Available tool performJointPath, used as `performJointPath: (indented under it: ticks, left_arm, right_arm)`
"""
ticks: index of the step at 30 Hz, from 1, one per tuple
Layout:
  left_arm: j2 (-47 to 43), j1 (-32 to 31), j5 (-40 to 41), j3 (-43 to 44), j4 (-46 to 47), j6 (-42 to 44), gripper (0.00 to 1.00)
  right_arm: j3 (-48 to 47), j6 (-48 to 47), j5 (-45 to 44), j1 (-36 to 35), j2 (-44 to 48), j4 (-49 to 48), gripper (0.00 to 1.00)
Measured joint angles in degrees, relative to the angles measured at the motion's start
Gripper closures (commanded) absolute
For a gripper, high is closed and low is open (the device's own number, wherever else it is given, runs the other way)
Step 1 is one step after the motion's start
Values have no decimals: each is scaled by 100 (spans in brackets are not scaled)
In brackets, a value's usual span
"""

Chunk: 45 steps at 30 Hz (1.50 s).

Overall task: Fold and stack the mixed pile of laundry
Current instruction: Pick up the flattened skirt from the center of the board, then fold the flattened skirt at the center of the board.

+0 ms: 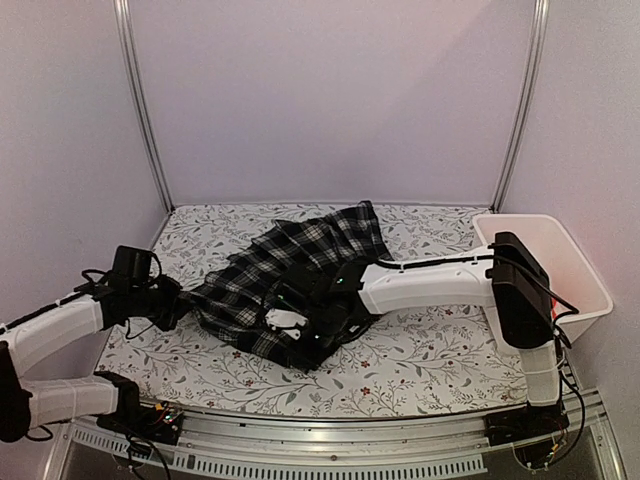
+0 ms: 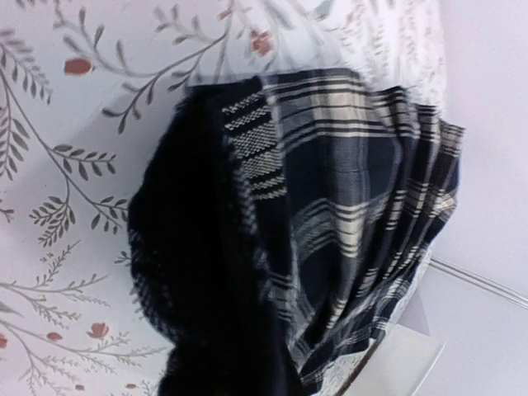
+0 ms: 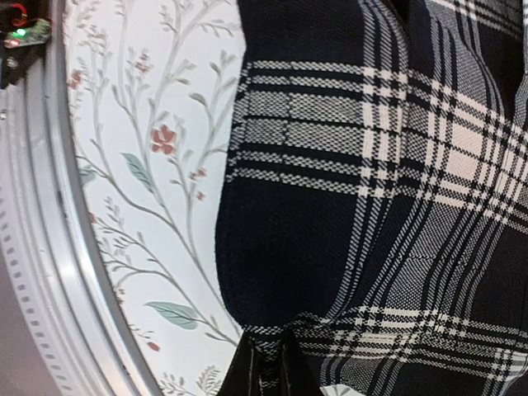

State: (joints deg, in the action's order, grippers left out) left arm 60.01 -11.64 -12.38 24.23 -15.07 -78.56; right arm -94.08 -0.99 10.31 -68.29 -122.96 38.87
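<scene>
The black-and-white plaid garment (image 1: 300, 262) lies crumpled across the middle of the floral table cover (image 1: 420, 350). My left gripper (image 1: 183, 300) is at the garment's left edge. In the left wrist view the plaid cloth (image 2: 330, 198) bunches down over the jaws and hides the fingers. My right gripper (image 1: 318, 335) is at the garment's near edge. In the right wrist view its dark fingers (image 3: 247, 375) are pinched on a fold of the plaid hem (image 3: 346, 206). The red shirt is in the white basket, mostly hidden behind the right arm.
A white plastic basket (image 1: 585, 290) stands at the table's right edge, beside the right arm's elbow. A metal rail (image 1: 330, 450) runs along the near edge and also shows in the right wrist view (image 3: 49, 247). Frame posts stand at the back corners.
</scene>
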Motion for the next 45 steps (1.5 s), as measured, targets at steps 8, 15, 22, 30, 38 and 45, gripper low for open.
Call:
performJointPath:
  ticks: [8,15,22,30,38,45]
  left_arm:
    - [-1851,122,855,1351,-1786,205,100]
    - [-1001,140,918,2039,-2090,621,100]
    - [1366,15,509,3974,-1615,1534,100]
    - [4406,-804,107,7154,-1403,2192,100]
    - [6992,-1561,-256,10216,-1493,2455,100]
    - [8190,-1779,-684,10907,-1078,2433,100]
  right_arm:
    - [-785,13,1202,-9,79,24,100]
    - [-208,376,1998,260,538,-455,100]
    - [925,1110,2745,1189,1480,-1604,100]
    - [2061,1773,3320,2247,2131,-2693,100]
    - [3364,2225,3674,3185,2675,-3539,100]
    - [4343,2398,3781,3744,2909,-4009,100]
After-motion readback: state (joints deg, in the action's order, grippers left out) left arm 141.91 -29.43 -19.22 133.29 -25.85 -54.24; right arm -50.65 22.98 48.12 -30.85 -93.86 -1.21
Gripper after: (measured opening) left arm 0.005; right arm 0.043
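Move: The skirt, already pinched by its left corner in the left gripper and by its near corner in the right, has its middle about 20 cm right of the left hand, 8 cm ahead and 5 cm below. From the right hand that middle lies some 19 cm ahead, 3 cm left and 3 cm below. The laundry bin's middle is roughly 47 cm to the right hand's right and 15 cm ahead; the board's near edge is about 7 cm straight behind that hand. The skirt's two pinched corners are hoisted, then carried forward and to the right. The left hand rises first, then sweeps about 30 cm forward and as far right over the skirt, turning clockwise and sinking late. The right hand rises, then travels right and forward towards the bin before dipping, its left side rolling up some 40 degrees; both grips stay shut. ##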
